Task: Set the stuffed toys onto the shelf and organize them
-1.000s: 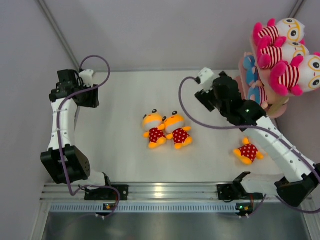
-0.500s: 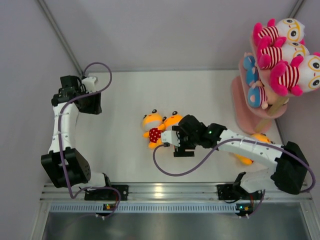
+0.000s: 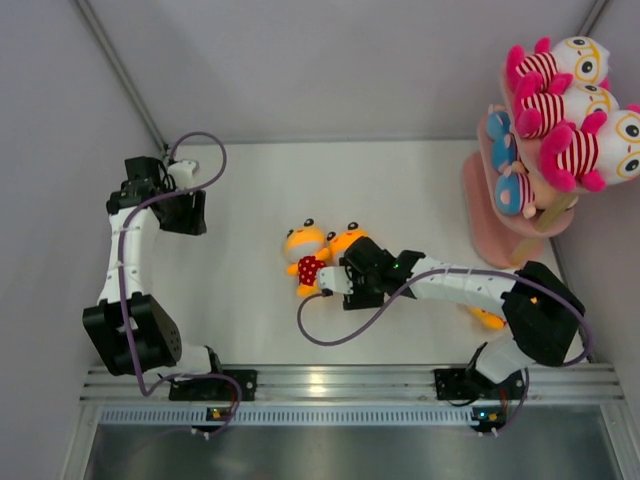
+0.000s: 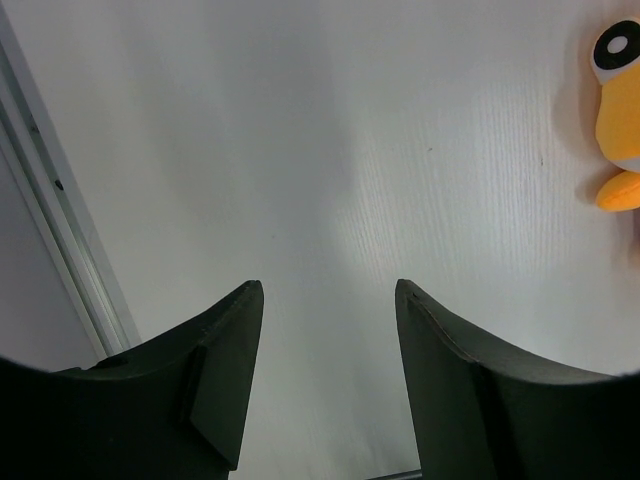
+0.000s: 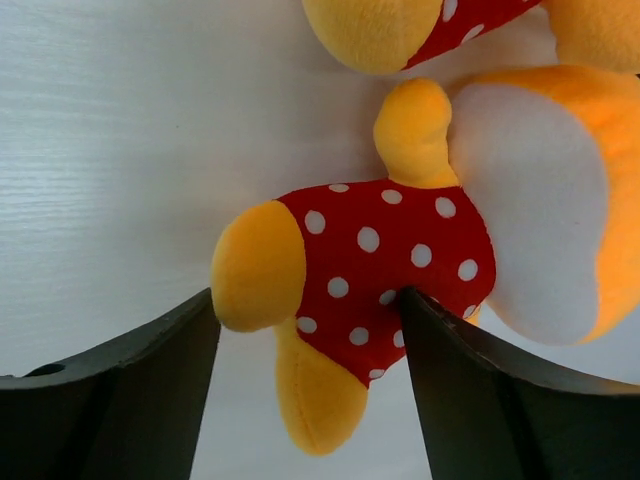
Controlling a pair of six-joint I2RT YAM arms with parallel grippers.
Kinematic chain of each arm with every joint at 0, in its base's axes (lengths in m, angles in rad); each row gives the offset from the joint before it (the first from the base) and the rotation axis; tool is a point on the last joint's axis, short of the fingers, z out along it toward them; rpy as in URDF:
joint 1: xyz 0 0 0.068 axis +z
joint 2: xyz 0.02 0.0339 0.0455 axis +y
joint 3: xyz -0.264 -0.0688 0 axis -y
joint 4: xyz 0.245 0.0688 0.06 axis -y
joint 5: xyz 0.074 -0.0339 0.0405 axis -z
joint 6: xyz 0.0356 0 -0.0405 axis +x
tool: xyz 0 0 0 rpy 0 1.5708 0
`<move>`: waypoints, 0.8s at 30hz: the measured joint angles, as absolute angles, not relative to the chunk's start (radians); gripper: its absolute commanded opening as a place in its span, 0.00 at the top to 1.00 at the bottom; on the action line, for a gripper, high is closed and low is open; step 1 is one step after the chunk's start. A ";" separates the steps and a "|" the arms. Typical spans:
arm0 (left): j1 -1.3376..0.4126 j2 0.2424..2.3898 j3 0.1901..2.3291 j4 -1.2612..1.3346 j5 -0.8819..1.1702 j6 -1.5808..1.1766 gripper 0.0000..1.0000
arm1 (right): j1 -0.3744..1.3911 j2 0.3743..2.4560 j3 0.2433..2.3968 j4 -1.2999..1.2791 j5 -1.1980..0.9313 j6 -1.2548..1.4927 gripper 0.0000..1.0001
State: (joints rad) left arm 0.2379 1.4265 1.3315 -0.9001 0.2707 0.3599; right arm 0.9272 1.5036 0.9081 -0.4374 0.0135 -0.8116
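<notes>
Two orange-yellow stuffed toys in red polka-dot outfits lie side by side mid-table: the left one (image 3: 304, 256) and the right one (image 3: 346, 240), mostly covered by my right gripper (image 3: 357, 276). In the right wrist view that gripper (image 5: 308, 296) is open, its jaws straddling the toy's polka-dot body (image 5: 390, 270). A third orange toy (image 3: 487, 319) peeks out under the right arm. The pink shelf (image 3: 488, 226) stands at the far right with striped toys (image 3: 560, 100) on top and blue boys (image 3: 510, 175) on the middle tier. My left gripper (image 3: 188, 213) is open and empty (image 4: 328, 288).
Grey walls enclose the table on the left, back and right. A metal rail (image 3: 330, 382) runs along the near edge. The right arm's purple cable (image 3: 330, 335) loops over the table in front of the toys. The left wrist view shows an orange toy's head (image 4: 620, 120) at its right edge.
My right arm has swung from beside the shelf down to the middle of the table and settled its open jaws over the right orange toy. The left arm shifted slightly.
</notes>
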 measured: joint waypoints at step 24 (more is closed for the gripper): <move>0.238 1.441 1.332 -0.900 0.283 0.370 0.39 | 0.496 1.878 1.712 -0.755 0.356 -0.156 1.00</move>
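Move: Just in front of the right hand, its middle about 6 cm ahead, 1 cm left and 2 cm lower, lies the right one of the two orange stuffed toys in dotted red, legs nearest the open fingers. Its twin lies some 11 cm left and 7 cm ahead of the hand; the pink shelf's base is roughly 29 cm right and 20 cm ahead. From the idle left hand the right-hand toy is about 33 cm right, level, and 14 cm below. Closing on the orange toy's leg end with a last dip of about a centimetre, the right hand pinches it, then speeds forward some 20 cm while rising to about 11 cm above its starting height. It also swings right by roughly 9 cm, mostly late, towards the shelf, turning clockwise some 65 degrees with the fingers kept shut. ##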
